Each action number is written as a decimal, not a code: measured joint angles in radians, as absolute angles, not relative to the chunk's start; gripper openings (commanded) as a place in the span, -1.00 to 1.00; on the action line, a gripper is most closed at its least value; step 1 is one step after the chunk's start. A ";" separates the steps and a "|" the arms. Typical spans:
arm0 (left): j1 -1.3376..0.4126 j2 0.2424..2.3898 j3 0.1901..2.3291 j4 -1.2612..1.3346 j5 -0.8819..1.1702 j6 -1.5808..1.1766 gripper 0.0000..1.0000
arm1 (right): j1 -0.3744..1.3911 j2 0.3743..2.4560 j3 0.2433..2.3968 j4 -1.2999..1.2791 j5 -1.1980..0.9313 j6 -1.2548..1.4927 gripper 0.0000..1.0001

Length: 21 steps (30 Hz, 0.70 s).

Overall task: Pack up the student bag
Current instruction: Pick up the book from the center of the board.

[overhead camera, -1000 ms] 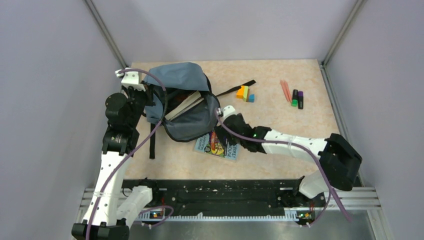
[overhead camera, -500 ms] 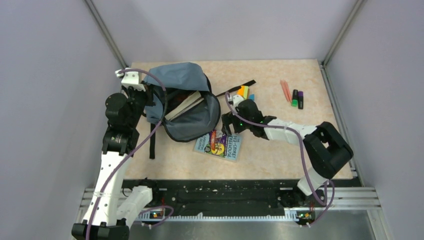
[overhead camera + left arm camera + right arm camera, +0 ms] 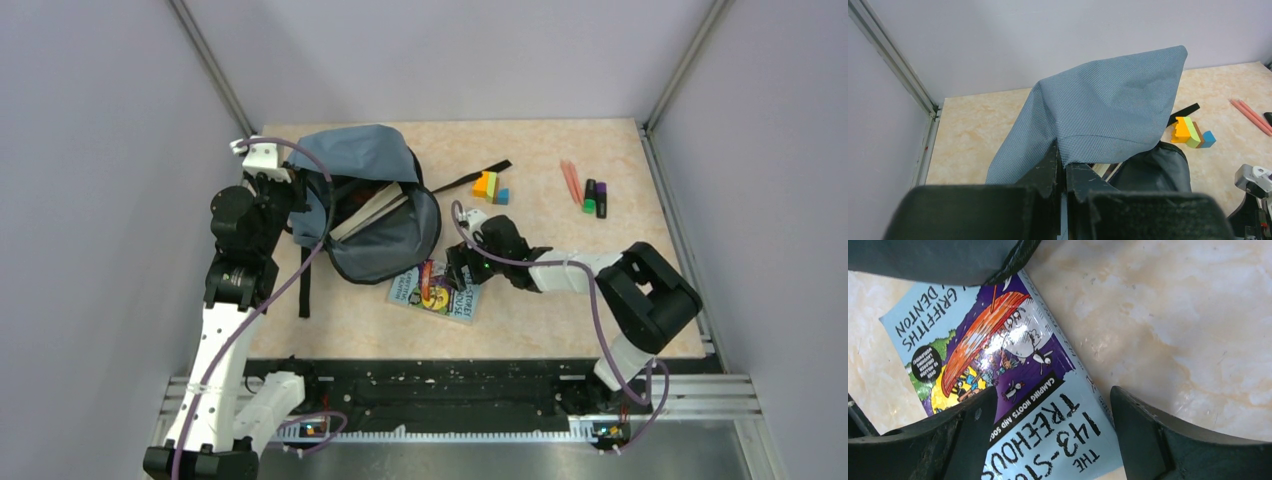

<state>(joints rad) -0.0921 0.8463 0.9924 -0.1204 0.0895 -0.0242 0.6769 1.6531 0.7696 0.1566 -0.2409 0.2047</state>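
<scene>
The student bag [image 3: 372,160], a dusty-blue backpack, lies at the back left with its mouth wide open and a book [image 3: 366,208] inside. My left gripper [image 3: 296,196] is shut on the bag's upper flap [image 3: 1108,105] and holds it up; in the left wrist view the jaws [image 3: 1063,162] pinch the fabric edge. A light-blue paperback [image 3: 437,290] lies flat on the table in front of the mouth, one corner under the bag's dark rim [image 3: 948,260]. My right gripper [image 3: 456,268] hovers open just above the paperback [image 3: 1013,360], its fingers [image 3: 973,420] straddling the near end.
Orange, green and blue blocks [image 3: 490,186] sit right of the bag beside a black strap [image 3: 480,174]. Pink pencils [image 3: 571,181] and two highlighters [image 3: 595,198] lie at the back right. Walls close in on three sides.
My right gripper has come away from the bag's rim and moved nearer and lower, over the paperback on the table. The left arm and the bag have not moved.
</scene>
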 measured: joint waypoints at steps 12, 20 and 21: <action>-0.093 0.846 0.992 -0.120 0.089 -0.025 -1.00 | 0.915 1.501 0.649 0.078 -0.137 0.290 0.64; -0.093 0.846 0.992 -0.120 0.089 -0.025 -1.00 | 1.116 1.370 0.617 0.047 0.192 0.256 0.67; -0.093 0.846 0.992 -0.120 0.089 -0.025 -1.00 | 1.140 1.346 0.607 0.067 0.233 0.236 0.68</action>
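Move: The treehouse book lies flat almost under my open right hand, its middle about 4 cm to the left, 3 cm back and 2 cm below; my far finger is just outside its long far edge, near the title end. The bag's middle is some 19 cm left, 15 cm ahead and 5 cm higher. The coloured blocks sit roughly 20 cm ahead, 8 cm right. From my left hand the book is about 21 cm right, 8 cm back and 35 cm down. With my right far finger against the book's far long edge, close to the title end, I push that end back towards my base, quickly and level for about 10 cm, drifting slightly left. Then I stop and rise some 3 cm, rolling the wrist about 15 degrees, fingers staying wide open. ##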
